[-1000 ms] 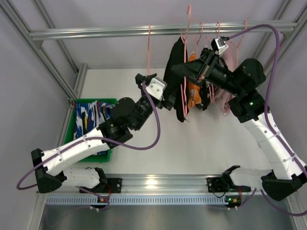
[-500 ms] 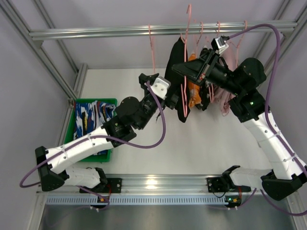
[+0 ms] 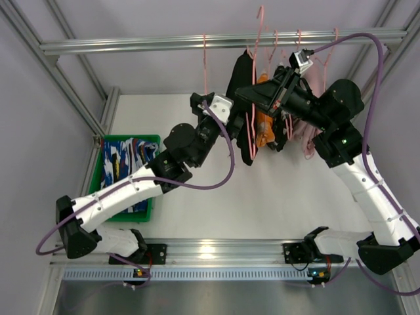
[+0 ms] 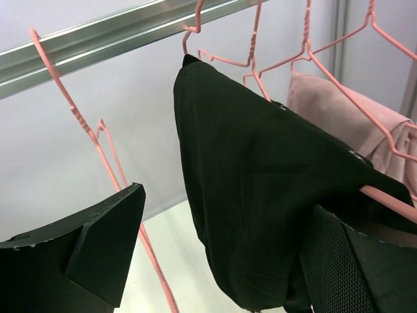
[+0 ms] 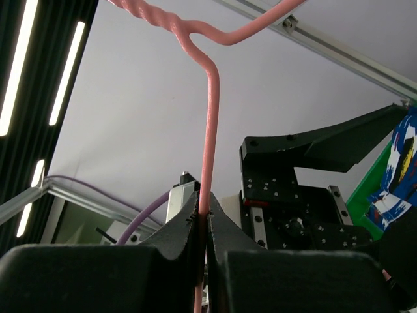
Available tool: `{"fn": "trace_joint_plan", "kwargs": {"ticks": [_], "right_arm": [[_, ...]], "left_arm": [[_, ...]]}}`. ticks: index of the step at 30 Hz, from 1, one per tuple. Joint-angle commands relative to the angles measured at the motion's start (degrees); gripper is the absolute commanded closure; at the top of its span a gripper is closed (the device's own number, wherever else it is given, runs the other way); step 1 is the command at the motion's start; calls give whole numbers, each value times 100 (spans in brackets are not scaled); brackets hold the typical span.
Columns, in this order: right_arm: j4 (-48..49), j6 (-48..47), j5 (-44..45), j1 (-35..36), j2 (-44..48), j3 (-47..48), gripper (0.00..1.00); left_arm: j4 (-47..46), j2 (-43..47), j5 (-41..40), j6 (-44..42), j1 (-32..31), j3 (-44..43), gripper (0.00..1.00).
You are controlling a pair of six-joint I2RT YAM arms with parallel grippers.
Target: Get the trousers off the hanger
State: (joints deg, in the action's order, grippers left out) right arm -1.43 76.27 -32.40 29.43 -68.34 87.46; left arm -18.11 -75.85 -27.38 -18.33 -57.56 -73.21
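Observation:
The black trousers (image 3: 241,92) hang folded over a pink hanger (image 3: 253,128) held off the rail. My left gripper (image 3: 235,131) is open beside them. In the left wrist view the black trousers (image 4: 260,189) hang between the spread fingers (image 4: 98,254), close to the right one. My right gripper (image 3: 251,98) is shut on that hanger. The right wrist view shows the hanger's wire (image 5: 212,130) pinched between the right gripper's (image 5: 204,218) tips. The blue printed trousers (image 3: 125,161) lie in a green bin (image 3: 98,172).
An aluminium rail (image 3: 164,44) crosses the back, carrying an empty pink hanger (image 3: 205,65) and others with an orange garment (image 3: 264,128) and a pink garment (image 4: 339,111). Frame posts stand at both sides.
My left arm has moved forward, bringing its open jaws around the lower part of the black trousers. The right arm has held still on the hanger.

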Motion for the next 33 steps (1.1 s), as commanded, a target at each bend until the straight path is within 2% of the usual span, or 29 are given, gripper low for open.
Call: {"fn": "trace_joint_plan", "kwargs": {"ticks": [1, 10, 16, 18, 21, 23, 25, 26, 33], "right_arm": [[890, -218, -29, -78, 268, 483, 100], [934, -209, -29, -78, 268, 509, 100], [925, -218, -47, -78, 277, 535, 100], [908, -235, -47, -78, 294, 535, 100], [864, -296, -64, -78, 321, 518, 100], [811, -341, -64, -78, 338, 518, 100], [776, -420, -56, -78, 382, 483, 100], [750, -481, -47, -87, 400, 422, 100], [381, -911, 76, -227, 602, -114, 100]], "left_arm": [[-448, -148, 4, 101, 210, -273, 6], [-509, -325, 539, 224, 210, -141, 5], [-650, -579, 567, 190, 219, -264, 5], [-685, -702, 506, 102, 219, -387, 12], [-746, -764, 487, 31, 228, -501, 33], [-764, -764, 496, -48, 228, -588, 53], [-747, -747, 453, -92, 228, -659, 63], [-729, -712, 470, -127, 228, -738, 73], [-106, -387, 838, 127, 219, -1142, 100]]}}
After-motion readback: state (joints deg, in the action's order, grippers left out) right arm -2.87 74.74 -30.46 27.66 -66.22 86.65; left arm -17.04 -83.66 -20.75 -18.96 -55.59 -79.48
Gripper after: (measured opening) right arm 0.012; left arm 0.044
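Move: The black trousers, hung on the hanger the right hand already grips, lie about 6 cm ahead and 6 cm to the right of the open left hand, some 2 cm higher. From the left hand, the empty hanger hangs 5 cm ahead, 5 cm left and 5 cm up, and the orange garment 5 cm ahead and 12 cm right at its height. The trousers lie straight below the right hand by about 11 cm, 2 cm to its left. Left hand goes some 4 cm right, slightly forward, and pinches the black trousers; right keeps its hanger grip. ##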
